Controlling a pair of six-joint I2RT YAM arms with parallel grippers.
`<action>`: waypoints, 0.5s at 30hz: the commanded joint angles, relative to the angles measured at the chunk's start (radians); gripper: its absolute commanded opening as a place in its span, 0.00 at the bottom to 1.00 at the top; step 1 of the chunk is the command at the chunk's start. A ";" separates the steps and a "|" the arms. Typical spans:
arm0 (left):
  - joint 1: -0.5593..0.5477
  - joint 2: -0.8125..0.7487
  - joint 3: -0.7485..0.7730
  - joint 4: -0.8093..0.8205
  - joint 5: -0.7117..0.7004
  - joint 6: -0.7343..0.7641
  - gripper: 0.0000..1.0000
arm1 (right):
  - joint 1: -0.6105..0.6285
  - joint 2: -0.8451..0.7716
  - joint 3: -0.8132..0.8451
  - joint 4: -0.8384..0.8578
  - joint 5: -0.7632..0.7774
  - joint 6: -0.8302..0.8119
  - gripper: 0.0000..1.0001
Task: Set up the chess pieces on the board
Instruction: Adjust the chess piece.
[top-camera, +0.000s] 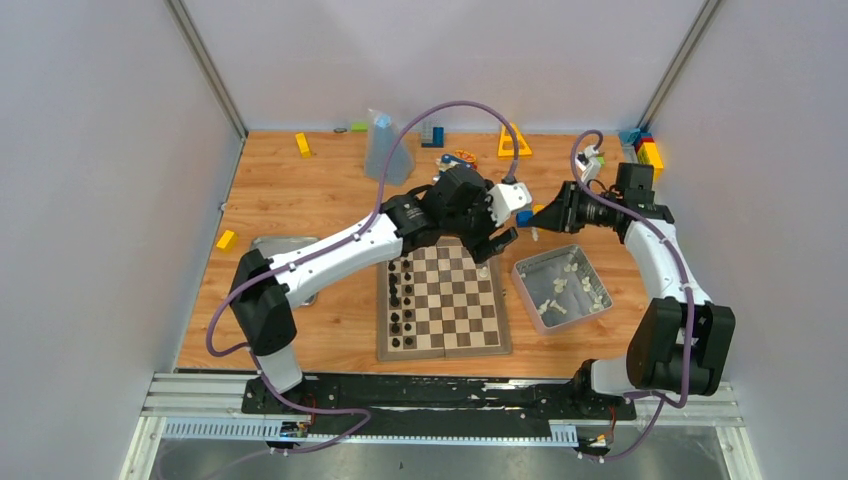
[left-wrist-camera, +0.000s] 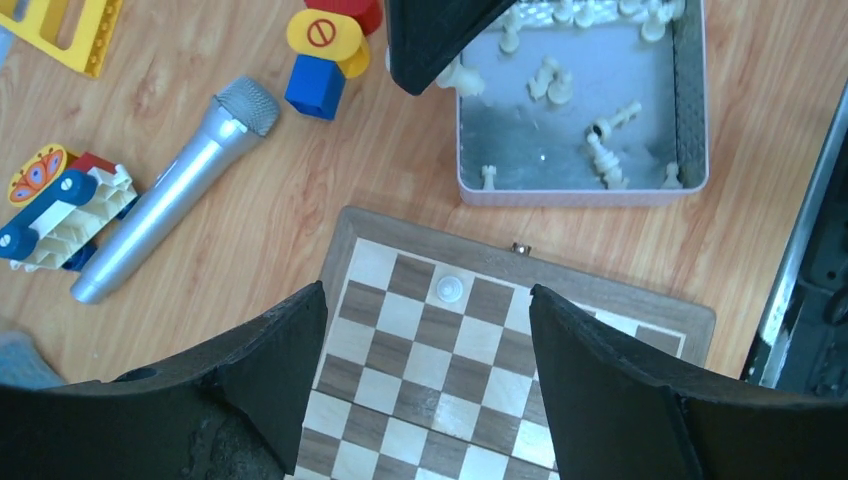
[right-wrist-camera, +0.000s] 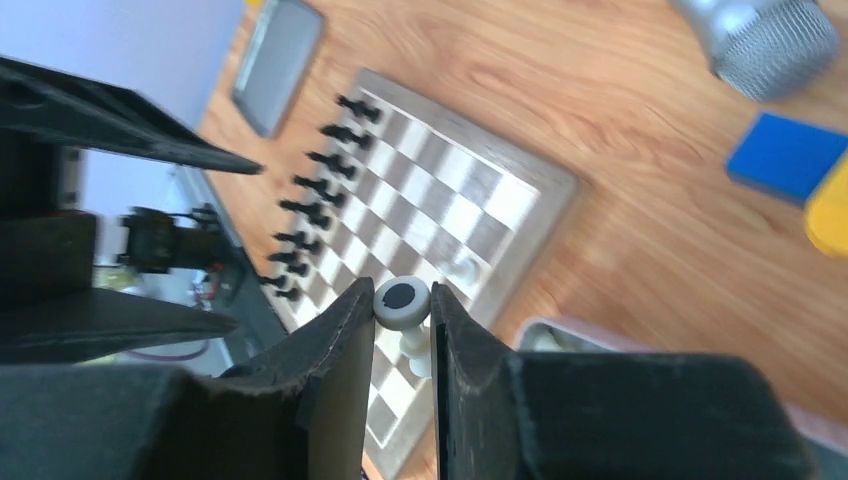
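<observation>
The board (top-camera: 443, 300) lies mid-table, with black pieces (top-camera: 400, 295) lined along its left side. One white chess piece (left-wrist-camera: 449, 289) stands upright on a light square near the board's right edge. My left gripper (left-wrist-camera: 427, 300) hangs above it, open, with nothing between its fingers; the overhead view places it (top-camera: 490, 243) over the board's far right corner. My right gripper (right-wrist-camera: 401, 288) is shut on the round base of a white piece (right-wrist-camera: 402, 303), held in the air above the table between the board and the tin. More white pieces (top-camera: 560, 290) lie in the metal tin (top-camera: 530, 300).
A silver toy microphone (left-wrist-camera: 170, 190) and coloured toy blocks (left-wrist-camera: 325, 55) lie beyond the board. A flat metal lid (top-camera: 275, 245) sits left of the board. A plastic bottle (top-camera: 385, 150) and yellow bricks (top-camera: 303, 144) stand near the back wall.
</observation>
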 joint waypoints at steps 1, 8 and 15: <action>0.080 -0.020 0.068 0.079 0.074 -0.213 0.82 | 0.010 -0.011 -0.017 0.447 -0.202 0.435 0.08; 0.124 0.042 0.191 0.067 0.163 -0.383 0.81 | 0.019 -0.050 -0.122 0.845 -0.062 0.865 0.08; 0.127 0.118 0.245 0.097 0.271 -0.506 0.80 | 0.019 -0.023 -0.167 0.996 -0.060 1.100 0.09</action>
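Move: Ahead and to the right of the open left hand, about 3 cm farther out and 8 cm right, the white piece hangs in the right hand's fingers, some 5 cm lower. The placed white piece stands on the board almost straight below the left hand, about 17 cm down. From the right hand, the left gripper's fingers are about 4 cm back, 8 cm left and 3 cm higher; the blue block is roughly 8 cm ahead and 2 cm right, the box 8 cm back and 11 cm right, both some 15 cm below. Rising together to meet above the table, both hands close in on each other: the left climbs about 7 cm and goes 4 cm forward, swinging slightly right at the end, its open fingers tilting up towards the held piece. The right keeps its pinch on that piece, lifting it some 6 cm while moving forward and a little left, its fingers tipping up to nearly level. ##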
